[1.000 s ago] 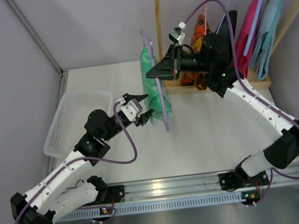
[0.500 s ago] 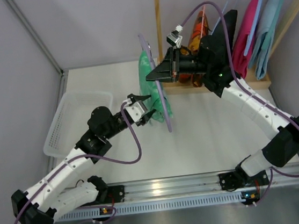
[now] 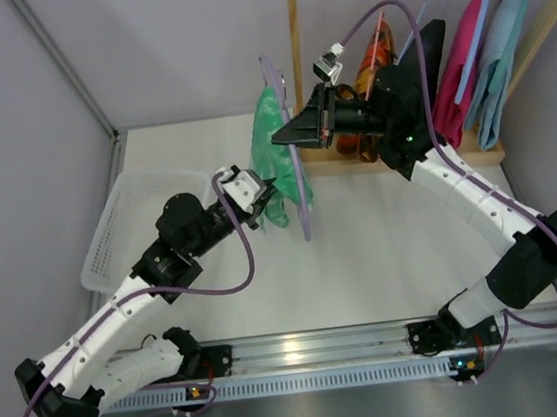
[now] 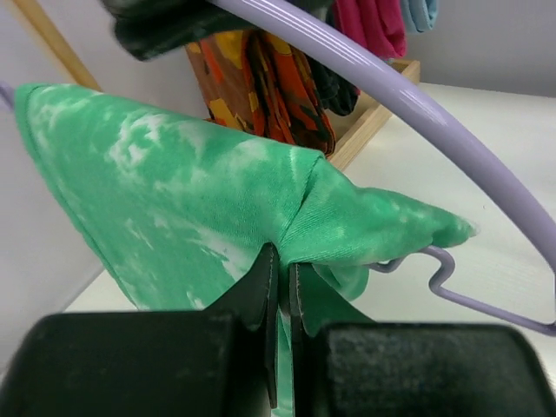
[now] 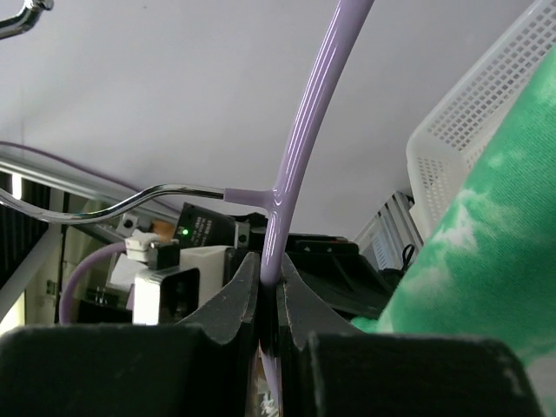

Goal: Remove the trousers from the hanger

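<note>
Green tie-dye trousers (image 3: 274, 149) (image 4: 200, 208) hang over a lilac plastic hanger (image 3: 298, 171) (image 4: 417, 109) held in the air above the table. My right gripper (image 3: 279, 138) (image 5: 268, 282) is shut on the hanger's (image 5: 300, 148) upper bar, close to its metal hook. My left gripper (image 3: 269, 191) (image 4: 284, 265) is shut on a fold of the trousers near their lower end, on the left side of the hanger. A green patch of the trousers (image 5: 486, 252) fills the right of the right wrist view.
A white mesh basket (image 3: 134, 225) lies at the left of the table. Behind the hanger stands a wooden rack (image 3: 296, 40) with several more garments on hangers, orange (image 3: 368, 67), pink (image 3: 463, 57) and light blue (image 3: 507, 47). Grey walls close in the left and back.
My left gripper has moved up against the trousers and closed on the cloth; it stood open beside them before. The right gripper still holds the hanger in about the same place.
</note>
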`<state>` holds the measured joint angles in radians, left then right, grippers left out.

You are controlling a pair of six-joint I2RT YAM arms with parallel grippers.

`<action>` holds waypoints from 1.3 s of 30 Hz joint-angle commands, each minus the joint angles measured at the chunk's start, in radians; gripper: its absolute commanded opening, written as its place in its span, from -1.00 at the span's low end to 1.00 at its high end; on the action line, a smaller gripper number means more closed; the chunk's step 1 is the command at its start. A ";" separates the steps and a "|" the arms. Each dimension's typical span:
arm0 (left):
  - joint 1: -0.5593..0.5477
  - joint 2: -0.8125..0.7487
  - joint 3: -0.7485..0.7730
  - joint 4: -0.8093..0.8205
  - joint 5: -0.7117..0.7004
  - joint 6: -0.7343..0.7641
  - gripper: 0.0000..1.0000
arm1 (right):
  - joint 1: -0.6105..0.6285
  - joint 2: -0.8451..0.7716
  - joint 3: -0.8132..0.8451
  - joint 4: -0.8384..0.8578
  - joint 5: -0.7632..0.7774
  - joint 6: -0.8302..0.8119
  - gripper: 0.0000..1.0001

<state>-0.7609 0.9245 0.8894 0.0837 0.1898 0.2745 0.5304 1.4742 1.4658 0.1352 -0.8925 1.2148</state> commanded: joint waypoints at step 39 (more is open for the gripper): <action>0.942 -0.262 0.411 -0.245 -0.475 -0.531 -1.00 | -0.081 0.054 -0.088 0.000 -0.046 -0.138 -1.00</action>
<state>0.1581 0.6582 1.3048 -0.2291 -0.1932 -0.2749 0.4541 1.5406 1.3476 0.1135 -0.9279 1.1137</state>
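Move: The left hand already pinches the green trousers at their near edge; the bulk spreads about 5 cm ahead of it, still draped on the purple hanger, whose middle is some 5 cm right, 3 cm ahead and 4 cm up. The white basket lies roughly 30 cm left, 2 cm ahead and 31 cm below. From the right hand, gripping the hanger's neck, the trousers are about 4 cm ahead, 3 cm left and 9 cm down; the basket is 33 cm left, 1 cm ahead, 40 cm below. Up and a little left at first, then in a fast leftward sweep curling back at the end, the left hand pulls the pinched trousers away from the hanger to high above the basket, about 32 cm left in all, its wrist swinging counter-clockwise and rolling its left side down. The right hand keeps its pinch on the hanger, easing forward, then mostly down some 8 cm. ##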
